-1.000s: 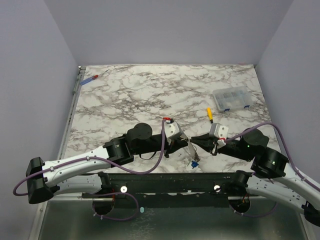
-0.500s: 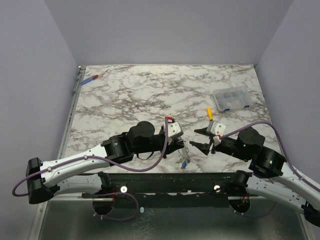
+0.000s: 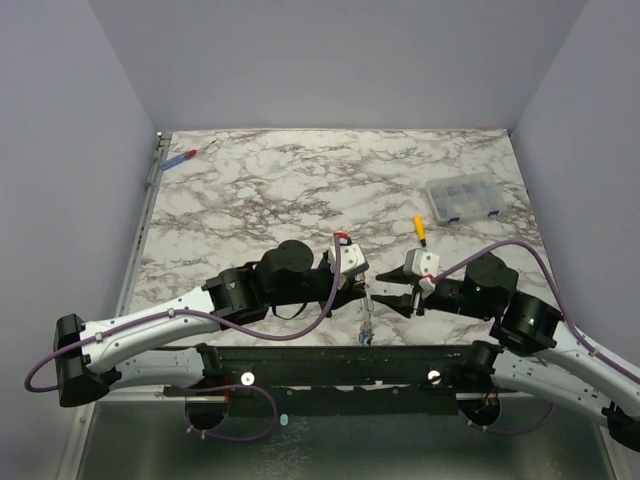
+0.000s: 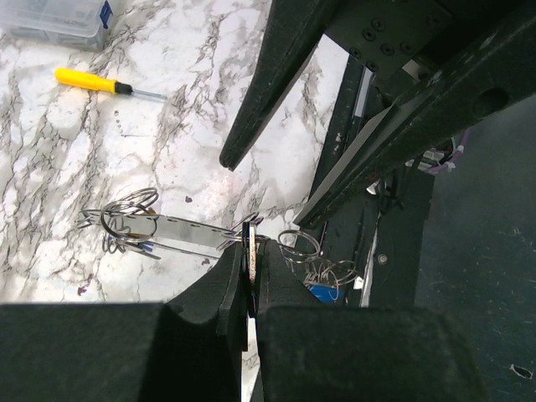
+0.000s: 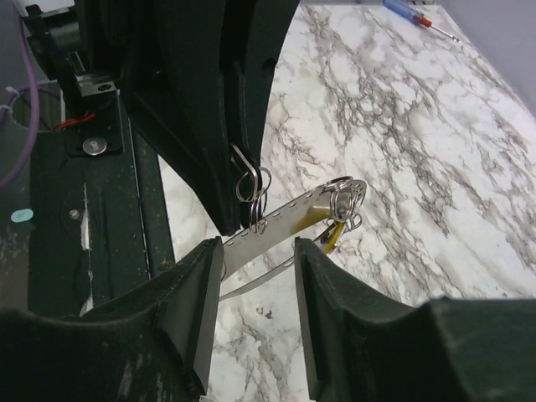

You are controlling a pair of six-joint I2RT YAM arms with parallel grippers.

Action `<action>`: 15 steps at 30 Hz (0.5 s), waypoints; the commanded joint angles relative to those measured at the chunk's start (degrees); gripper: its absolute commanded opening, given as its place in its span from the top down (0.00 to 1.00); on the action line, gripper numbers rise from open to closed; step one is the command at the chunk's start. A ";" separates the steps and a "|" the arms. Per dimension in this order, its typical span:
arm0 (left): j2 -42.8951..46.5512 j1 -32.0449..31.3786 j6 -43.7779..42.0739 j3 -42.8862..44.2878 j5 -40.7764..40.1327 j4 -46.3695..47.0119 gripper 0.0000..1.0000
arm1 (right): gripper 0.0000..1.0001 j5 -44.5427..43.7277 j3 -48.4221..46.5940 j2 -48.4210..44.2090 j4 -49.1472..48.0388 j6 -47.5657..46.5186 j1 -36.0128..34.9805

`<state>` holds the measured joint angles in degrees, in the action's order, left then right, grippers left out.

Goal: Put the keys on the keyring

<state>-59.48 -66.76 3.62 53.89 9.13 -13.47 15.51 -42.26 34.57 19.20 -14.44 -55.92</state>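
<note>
My left gripper [image 3: 362,287] is shut on the keyring [image 4: 188,230] and holds it above the table's near edge. The keyring looks like a silver loop with a flat perforated band, and small split rings [image 4: 126,219] bunch at its far end. Keys hang from it: a yellow-capped one [image 5: 329,236] and a blue-capped one [image 4: 322,291]. They dangle apart, at opposite ends of the band. My right gripper [image 5: 258,247] is open. Its fingers [image 5: 197,310] stand either side of the band [image 5: 293,216] without touching it, and it faces the left gripper [image 4: 249,251].
A yellow-handled screwdriver [image 3: 420,229] and a clear compartment box [image 3: 463,197] lie at the right. A red-and-blue screwdriver [image 3: 185,156] lies at the far left corner. The black mounting rail [image 3: 330,360] runs along the near edge, just below the hanging keys.
The right gripper has opened and moved left toward the left gripper. The left gripper has shifted slightly forward, and the hanging keys have swung left.
</note>
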 commanded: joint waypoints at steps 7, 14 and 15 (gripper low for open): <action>-0.61 0.02 -0.36 1.97 0.13 0.61 1.00 | 0.62 2.73 -0.77 3.55 -5.06 1.25 0.02; -0.46 -0.01 -0.45 2.01 0.42 0.63 1.00 | 0.86 0.38 -0.96 4.98 -5.31 1.25 0.02; -0.41 -0.02 -0.41 2.03 0.43 0.56 1.00 | 0.88 0.21 -1.00 4.98 -5.19 1.18 0.02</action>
<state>-60.25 -66.52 3.38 53.89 8.67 -15.35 16.82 -42.26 39.38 15.94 -13.34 -55.94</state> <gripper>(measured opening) 0.057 0.166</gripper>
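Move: The small rings pinched in my left fingertips are what my right hand goes for: about 3 cm to its left, straight ahead 0 and at its height. From my left hand they are right at the tips, roughly 1 cm to the right. Seen from my right hand, the bunch of rings with the yellow key hangs some 6 cm ahead, 3 cm left and 5 cm below; the blue key hangs about 6 cm back, 2 cm left and 6 cm below. I slide my half-open right hand about 1.5 cm left, up to the small rings at my left fingertips, sinking about 1 cm mostly late on and closing my right fingers nearly shut on them. My left hand keeps its pinch and also eases down about 1 cm, barely tilting. ##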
